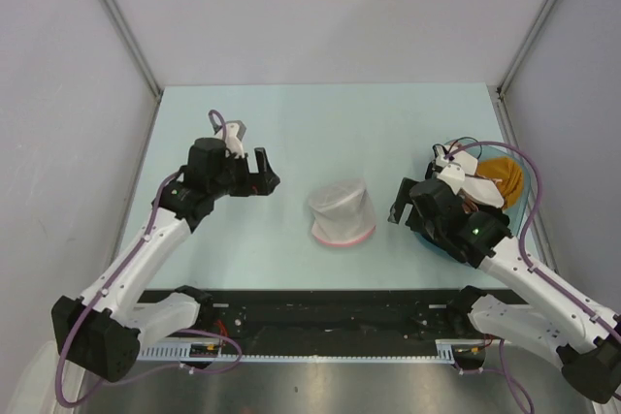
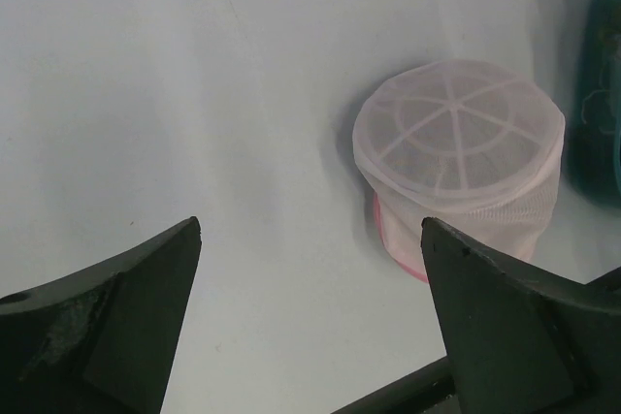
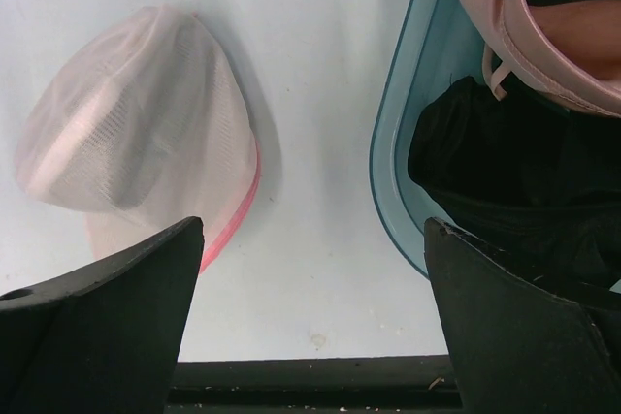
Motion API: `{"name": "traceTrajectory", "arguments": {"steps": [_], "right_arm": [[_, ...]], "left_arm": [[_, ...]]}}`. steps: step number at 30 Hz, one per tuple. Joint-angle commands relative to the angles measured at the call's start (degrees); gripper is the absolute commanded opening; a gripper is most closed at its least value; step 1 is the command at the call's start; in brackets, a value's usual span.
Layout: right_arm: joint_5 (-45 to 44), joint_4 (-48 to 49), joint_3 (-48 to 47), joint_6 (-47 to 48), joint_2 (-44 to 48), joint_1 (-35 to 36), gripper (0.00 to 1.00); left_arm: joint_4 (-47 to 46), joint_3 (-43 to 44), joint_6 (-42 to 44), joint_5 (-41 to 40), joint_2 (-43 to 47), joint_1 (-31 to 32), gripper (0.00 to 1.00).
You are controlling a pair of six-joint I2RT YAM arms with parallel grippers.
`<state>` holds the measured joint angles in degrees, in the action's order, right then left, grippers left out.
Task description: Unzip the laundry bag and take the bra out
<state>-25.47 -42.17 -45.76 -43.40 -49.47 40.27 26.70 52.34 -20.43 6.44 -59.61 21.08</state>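
The laundry bag (image 1: 341, 211) is a small white mesh pouch with a pink-trimmed rim, lying on the table's middle. It looks closed; its contents are hidden. It shows in the left wrist view (image 2: 466, 157) and in the right wrist view (image 3: 136, 133). My left gripper (image 1: 267, 179) is open and empty, left of the bag and apart from it. My right gripper (image 1: 398, 203) is open and empty, right of the bag, between it and the basin. The bra is not identifiable inside the bag.
A teal basin (image 3: 393, 157) stands at the right, partly under my right arm, holding orange cloth (image 1: 505, 176), a pink garment (image 3: 543, 26) and dark cloth (image 3: 514, 172). White walls close in the table on three sides. A black rail runs along the near edge.
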Motion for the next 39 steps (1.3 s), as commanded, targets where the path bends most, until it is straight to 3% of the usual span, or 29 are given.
{"name": "traceTrajectory", "arguments": {"steps": [1, 8, 14, 22, 31, 35, 36, 38, 39], "right_arm": [[-1.77, -0.46, 0.14, -1.34, -0.27, 0.16, 1.00], [0.60, 1.13, 0.14, 0.94, 0.43, 0.25, 1.00], [-0.10, 0.95, 0.40, -0.37, 0.25, 0.60, 0.99], [-0.28, 0.26, 0.93, -1.69, 3.06, 2.00, 1.00], [-0.98, -1.16, 1.11, -3.09, 4.91, 2.18, 1.00], [-0.37, -1.25, 1.63, -3.80, 4.91, 2.27, 1.00], [-0.19, -1.25, 1.72, -3.89, 4.91, 2.44, 1.00], [0.34, -1.24, 1.90, -4.59, 5.09, 2.79, 1.00], [0.42, -1.16, 1.99, -4.85, 5.18, 2.97, 1.00]], "left_arm": [[-0.95, 2.68, 3.11, 1.39, -0.68, 2.38, 1.00], [0.28, 4.35, 5.30, -1.69, -3.48, 7.12, 1.00], [2.57, 7.95, 8.56, -8.26, -7.61, 15.56, 1.00], [2.66, 14.36, 8.03, -11.36, -17.98, 25.49, 1.00], [0.64, 23.15, 8.48, -6.10, -30.64, 29.37, 1.00], [-3.57, 22.98, 6.80, -5.29, -37.13, 29.46, 1.00], [-3.06, 23.68, 6.72, -5.82, -38.20, 29.46, 0.98], [-1.05, 26.40, 6.54, -6.70, -40.39, 29.46, 0.72], [-0.25, 27.37, 6.71, -8.09, -41.36, 29.37, 0.48]]}}
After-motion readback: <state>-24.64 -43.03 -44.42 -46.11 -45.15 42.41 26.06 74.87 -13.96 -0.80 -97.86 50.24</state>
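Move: The laundry bag's middle lies roughly 17 cm to the left hand's right, 2 cm back and 14 cm below it; its pink hem is on the near side, some 5 cm nearer the base than the bag's middle. Beyond the bag, the middle of the teal basin is about 43 cm to the left hand's right, level with that hand fore and aft. From the waiting right hand, the bag is about 12 cm to the left, 2 cm ahead and 11 cm below. Fingers astride the upper part of the laundry bag, seemingly just touching the mesh, is where the left hand ends: it sweeps about 20 cm to the right and sinks 8 cm, dropping fastest at the end. On the way the wrist turns clockwise by nearly 30 degrees and its left side lifts, and the wide-open fingers begin to close only once over the bag. ##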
